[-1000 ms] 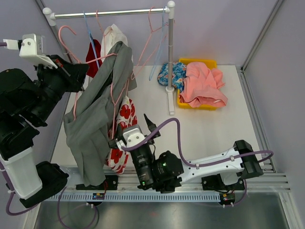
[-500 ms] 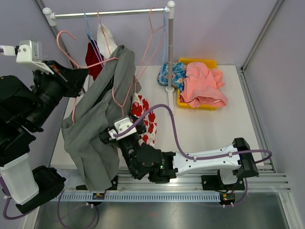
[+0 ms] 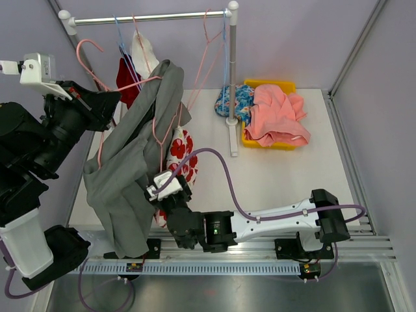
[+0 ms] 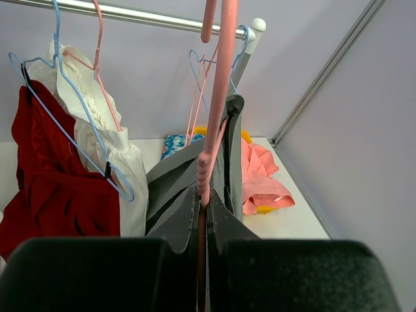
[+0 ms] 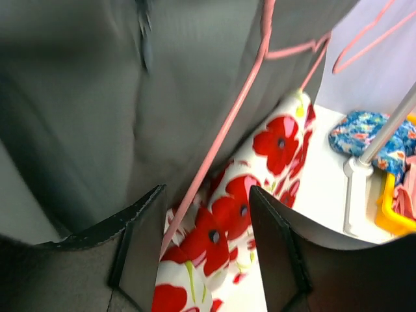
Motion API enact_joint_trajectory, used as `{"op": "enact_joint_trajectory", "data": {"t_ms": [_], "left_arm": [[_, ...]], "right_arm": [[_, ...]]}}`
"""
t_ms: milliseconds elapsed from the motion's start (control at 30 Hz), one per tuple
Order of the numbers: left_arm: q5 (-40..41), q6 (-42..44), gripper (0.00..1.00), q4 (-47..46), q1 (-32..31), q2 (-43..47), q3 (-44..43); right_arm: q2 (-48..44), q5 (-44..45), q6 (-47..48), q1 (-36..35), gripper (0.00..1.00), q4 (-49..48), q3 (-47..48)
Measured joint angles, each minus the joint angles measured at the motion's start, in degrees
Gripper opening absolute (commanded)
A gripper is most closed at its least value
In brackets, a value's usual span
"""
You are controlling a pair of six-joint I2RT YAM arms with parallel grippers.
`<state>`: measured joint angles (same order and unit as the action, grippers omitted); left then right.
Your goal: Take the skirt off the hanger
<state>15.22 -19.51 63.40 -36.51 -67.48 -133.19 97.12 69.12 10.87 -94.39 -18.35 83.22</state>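
My left gripper (image 3: 107, 104) (image 4: 205, 198) is shut on the stem of a pink hanger (image 4: 218, 97) (image 3: 156, 133), held in the air in front of the rail. Over the hanger drapes a large grey garment (image 3: 130, 169) (image 5: 97, 97). Below it hangs the skirt (image 3: 182, 153) (image 5: 273, 149), white with red poppies. My right gripper (image 3: 158, 197) (image 5: 207, 195) is partway up the hanging clothes. Its jaws are open, with the poppy fabric and a pink hanger wire (image 5: 227, 130) between them; neither finger clearly presses on them.
A clothes rail (image 3: 149, 17) on a white post (image 3: 232, 65) crosses the back, with a red garment (image 4: 52, 182) on a blue hanger and a white one (image 4: 97, 123) on a pink hanger. A yellow bin (image 3: 270, 84) holds pink cloth (image 3: 276, 114); blue patterned cloth (image 3: 233, 101) lies beside it.
My right arm has swung left and in under the hanging clothes, and its jaws have narrowed around the poppy fabric. The skirt has swayed. The left gripper kept its hold.
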Motion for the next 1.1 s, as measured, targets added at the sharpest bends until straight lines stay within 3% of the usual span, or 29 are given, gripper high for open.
{"op": "enact_joint_trajectory", "data": {"t_ms": [67,133,200,233,267,433,633,900,1100], "left_arm": [[0.00,0.00,0.00,-0.04,0.00,0.00,-0.11],[0.00,0.00,0.00,-0.04,0.00,0.00,-0.17],[0.00,-0.02,0.00,-0.17,0.00,-0.02,-0.20],[0.00,-0.02,0.00,-0.20,0.00,-0.04,-0.20],[0.00,-0.02,0.00,-0.22,0.00,-0.07,-0.20],[0.63,0.17,0.00,-0.15,0.02,0.37,-0.11],[1.38,0.15,0.00,-3.26,0.04,3.58,6.69],[2.91,-0.72,0.00,-13.18,0.04,9.53,26.03],[4.87,-1.07,0.00,-20.24,0.09,10.36,34.56]], "right_arm": [[-0.26,0.17,-4.46,0.13,0.54,3.61,-1.14],[-0.52,0.13,-9.18,0.39,0.43,7.43,-1.90],[-0.57,0.02,-12.81,0.61,0.25,10.14,-2.19],[-0.57,-0.20,-14.53,0.68,0.07,11.45,-2.25],[-0.57,-0.44,-15.96,0.72,0.00,12.68,-2.25],[-0.57,-0.22,-20.37,1.16,0.00,15.13,-2.19],[-0.96,-0.22,-17.20,1.11,0.00,14.12,-2.19],[-4.83,1.03,-0.74,0.07,0.00,4.37,-1.18],[-5.88,6.69,15.61,-2.75,0.00,-8.04,2.05]]}}
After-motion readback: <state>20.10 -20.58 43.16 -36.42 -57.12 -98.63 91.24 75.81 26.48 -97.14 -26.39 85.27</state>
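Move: The pink hanger wire to pinch runs down between the right gripper's open fingers, its grip spot about 4 cm below and 1 cm ahead, level sideways. The grey skirt hangs some 5 cm to the left, 5 cm farther out and 6 cm above; the floral skirt is roughly 9 cm ahead, 2 cm right and 4 cm below. From the left gripper, already holding the pink hanger's neck, that wire spot lies about 25 cm below, 7 cm right and 6 cm back. Sink the right gripper about 4.5 cm with a slight downward tilt while closing its half-open fingers to pinch the pink wire, pause, then lift some 11 cm, drawing it about 4 cm to the right as the tilt comes out. As the right one lifts, lower the left gripper about 8 cm and push it 5 cm forward towards the rail side, keeping its hold on the hanger's neck. ##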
